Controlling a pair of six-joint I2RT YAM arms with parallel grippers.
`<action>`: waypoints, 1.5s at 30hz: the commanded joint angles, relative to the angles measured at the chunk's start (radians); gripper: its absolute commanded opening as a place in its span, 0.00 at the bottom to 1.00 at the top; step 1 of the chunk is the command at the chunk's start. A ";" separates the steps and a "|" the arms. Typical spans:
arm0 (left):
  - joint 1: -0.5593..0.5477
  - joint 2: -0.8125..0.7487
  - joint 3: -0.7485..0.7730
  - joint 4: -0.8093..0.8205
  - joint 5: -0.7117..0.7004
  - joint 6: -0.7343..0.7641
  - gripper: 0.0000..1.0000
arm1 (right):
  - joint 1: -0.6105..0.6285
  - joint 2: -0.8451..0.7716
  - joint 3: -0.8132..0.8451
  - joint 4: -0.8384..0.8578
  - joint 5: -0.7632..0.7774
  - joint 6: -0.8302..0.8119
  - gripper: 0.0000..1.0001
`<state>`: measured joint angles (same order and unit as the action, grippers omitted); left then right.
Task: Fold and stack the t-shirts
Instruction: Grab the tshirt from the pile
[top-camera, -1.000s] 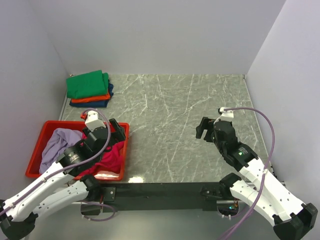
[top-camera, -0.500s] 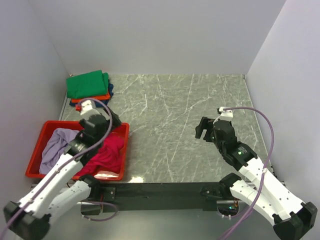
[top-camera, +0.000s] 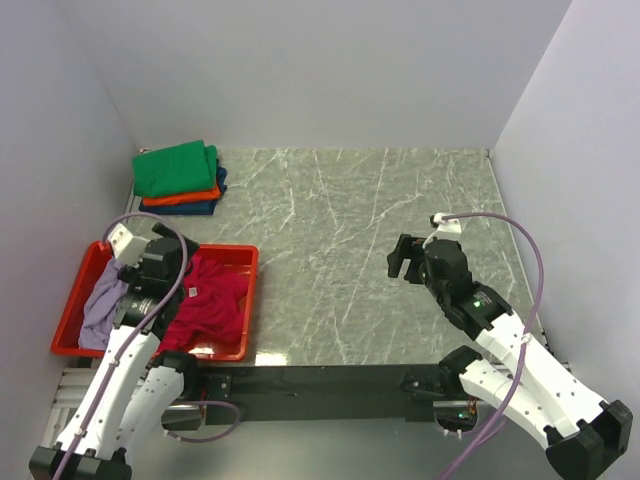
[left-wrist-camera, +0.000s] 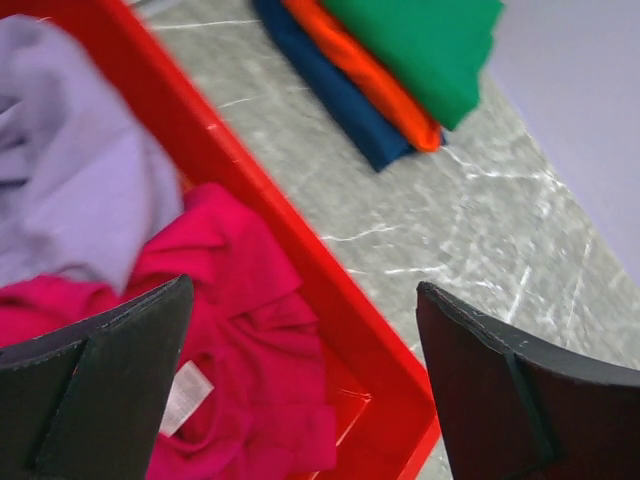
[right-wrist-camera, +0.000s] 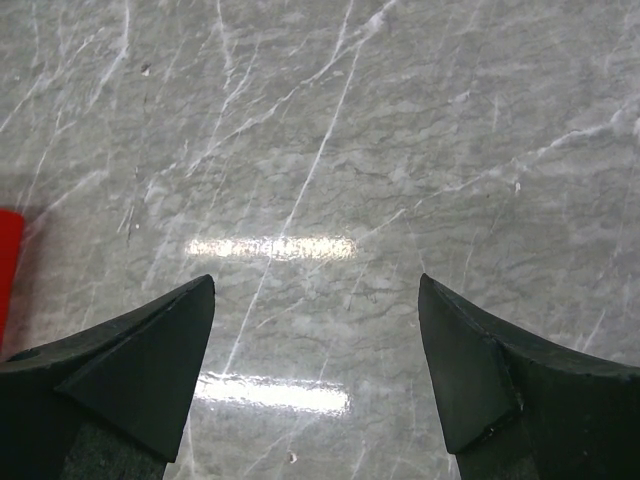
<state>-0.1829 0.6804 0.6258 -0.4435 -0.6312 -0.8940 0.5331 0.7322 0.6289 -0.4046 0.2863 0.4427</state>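
Note:
Three folded t-shirts are stacked at the back left: green (top-camera: 175, 168) on orange (top-camera: 180, 197) on dark blue (top-camera: 200, 208). In the left wrist view they show as green (left-wrist-camera: 430, 50), orange (left-wrist-camera: 370, 70) and blue (left-wrist-camera: 340, 100). A crumpled crimson-pink t-shirt (top-camera: 215, 305) (left-wrist-camera: 250, 330) and a pale lavender one (top-camera: 100, 305) (left-wrist-camera: 70, 200) lie in the red tray (top-camera: 225, 250) (left-wrist-camera: 250, 190). My left gripper (top-camera: 168, 264) (left-wrist-camera: 305, 370) hovers open above the tray, holding nothing. My right gripper (top-camera: 408, 258) (right-wrist-camera: 315, 360) is open over bare marble on the right.
White walls close in the marble table (top-camera: 350, 230) on the left, back and right. The tray's edge (right-wrist-camera: 8, 260) peeks in at the left of the right wrist view. A black bar (top-camera: 320, 380) runs along the near edge between the arm bases.
My left arm has swung left across the tray, from its right side to over its back left part. The crimson-pink shirt lies more exposed. The right arm has barely moved.

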 joint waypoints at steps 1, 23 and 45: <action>0.002 -0.028 -0.023 -0.116 -0.088 -0.110 0.99 | -0.007 0.003 0.000 0.055 -0.016 -0.022 0.89; -0.023 0.182 0.140 -0.423 0.146 -0.241 0.99 | -0.015 0.021 -0.041 0.136 -0.130 -0.042 0.89; -0.050 0.211 0.164 -0.649 0.235 -0.387 0.99 | -0.021 0.065 -0.035 0.156 -0.162 -0.041 0.88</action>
<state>-0.2298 0.8928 0.7998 -1.0794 -0.4294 -1.2587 0.5190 0.7986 0.5961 -0.2909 0.1322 0.4168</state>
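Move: The red t-shirt in the bin lies about 10 cm back, 4 cm right and some 15 cm below the left hand. The lilac shirt is roughly 9 cm back and 15 cm left of that hand at similar depth; the folded stack is about 13 cm ahead, 3 cm left and 13 cm below. From the right hand, the red t-shirt lies some 37 cm left, 8 cm back and 13 cm below. Open left hand backs, sinks about 7 cm and edges right towards the red t-shirt, tipping down; right drifts left. ##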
